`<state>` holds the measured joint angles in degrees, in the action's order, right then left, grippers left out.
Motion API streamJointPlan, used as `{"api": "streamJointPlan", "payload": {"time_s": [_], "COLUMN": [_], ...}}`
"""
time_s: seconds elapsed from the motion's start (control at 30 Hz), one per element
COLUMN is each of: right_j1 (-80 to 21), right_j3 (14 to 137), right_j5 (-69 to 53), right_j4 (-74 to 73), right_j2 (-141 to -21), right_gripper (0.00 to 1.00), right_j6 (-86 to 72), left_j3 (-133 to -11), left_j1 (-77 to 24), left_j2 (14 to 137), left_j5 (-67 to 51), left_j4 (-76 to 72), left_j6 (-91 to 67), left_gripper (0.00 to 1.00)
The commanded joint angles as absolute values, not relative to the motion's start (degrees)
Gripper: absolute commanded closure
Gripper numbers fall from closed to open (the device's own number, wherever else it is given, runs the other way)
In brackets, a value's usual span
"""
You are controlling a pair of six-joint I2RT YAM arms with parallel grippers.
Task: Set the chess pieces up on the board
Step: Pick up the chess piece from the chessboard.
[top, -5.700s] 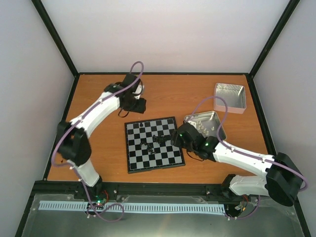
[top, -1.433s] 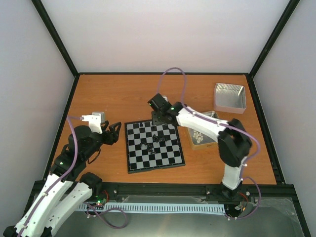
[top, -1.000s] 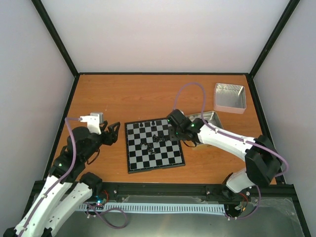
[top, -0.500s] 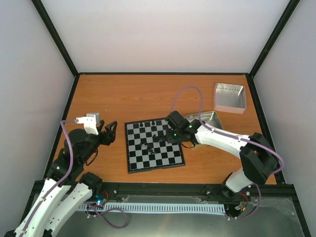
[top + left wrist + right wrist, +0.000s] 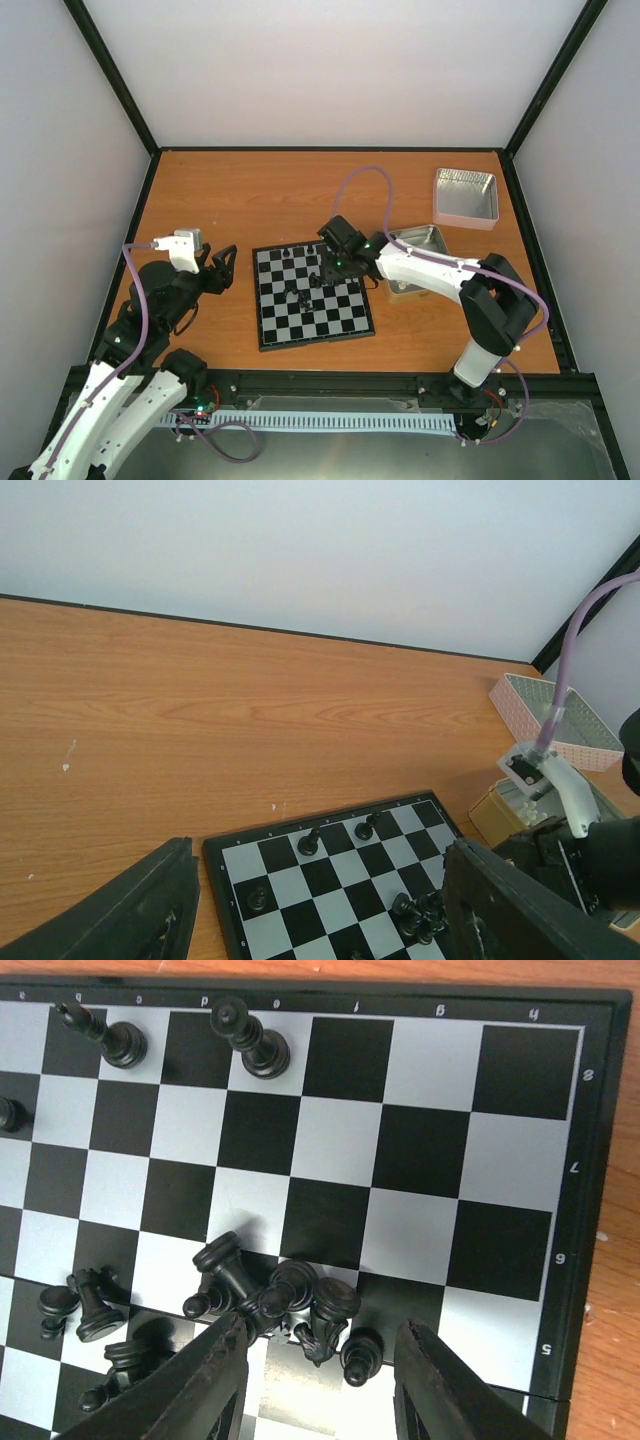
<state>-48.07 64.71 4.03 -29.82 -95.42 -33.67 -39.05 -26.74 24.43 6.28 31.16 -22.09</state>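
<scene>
The board point(image 5: 340, 316) lies flat in the middle of the table. Two black chess pieces point(image 5: 255, 1050) stand on its back row and one point(image 5: 258, 897) a row nearer. A heap of toppled black pieces point(image 5: 290, 1300) lies near the board's centre, with a few more point(image 5: 88, 1308) beside it. My right gripper point(image 5: 320, 1338) hangs low over the heap, open, its jaws either side of the tangled pieces; the left finger point(image 5: 205, 1375) is close against one. From above, this right gripper point(image 5: 328, 268) sits over the board's back right part. My left gripper point(image 5: 222, 268) is open, left of the board, holding nothing.
A metal tin point(image 5: 420, 256) with cream-white pieces stands just right of the board, under the right forearm. A second tin point(image 5: 465, 194) sits at the back right. Black frame rails edge the table, and white walls stand behind.
The right arm has swung from the board's back edge to over the heap, and its jaws have narrowed a little. The left arm, earlier at the back left, rests beside the board.
</scene>
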Motion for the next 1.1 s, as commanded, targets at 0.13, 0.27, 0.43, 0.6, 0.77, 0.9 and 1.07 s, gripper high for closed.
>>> {"api": "streamJointPlan", "payload": {"time_s": [0.13,0.27,0.43,0.6,0.77,0.9,1.07], "right_j1": [-49.7,-50.4,-51.3,-51.7,-51.6,-51.7,-51.7], "right_j3": [67.4,68.4,70.0,71.2,71.7,72.0,72.6], "right_j5": [4.8,5.0,6.1,7.9,8.3,8.0,8.4], "right_j4": [-30.8,-31.5,-32.6,-33.5,-33.6,-33.2,-32.7], "right_j2": [-98.1,-99.1,-100.8,-102.6,-104.0,-105.0,-106.1], "right_gripper": [0.60,0.62,0.63,0.69,0.75,0.78,0.85], "right_j6": [-33.4,-33.1,-33.0,-33.4,-33.5,-33.1,-32.7], "left_j3": [-39.2,-39.3,-39.2,-39.2,-39.3,-39.3,-39.2], "left_j1": [-27.1,-27.1,-27.1,-27.1,-27.1,-27.1,-27.1], "left_j2": [24.0,24.1,24.1,24.0,24.1,24.0,24.0], "left_j5": [7.3,7.2,7.3,7.3,7.3,7.4,7.3], "left_j4": [30.9,30.9,30.9,30.9,30.9,30.9,30.9], "left_j6": [-22.8,-22.8,-22.8,-22.8,-22.8,-22.8,-22.8], "left_gripper": [0.32,0.32,0.32,0.32,0.32,0.32,0.32]}}
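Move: The right hand is above the heap of black pieces. The standing black piece it goes for is about 2 cm to its left, level fore-and-aft and some 5 cm below. At that same depth, a leaning piece lies about 5 cm left of the hand, and a black pawn stands 2 cm back, straight below otherwise. The black queen is about 8 cm ahead and 4 cm left. From the left hand the standing piece is roughly 6 cm ahead, 20 cm right and 23 cm down. The right fingers draw in on either side of the standing black piece's head, shrinking their gap to about half and seeming to touch it by the end. To get there the hand eases some 2 cm left over the heap while sinking slightly, then goes more steeply down, about 3.5 cm in all, its fingers tipping 5 degrees or so nearer upright. ##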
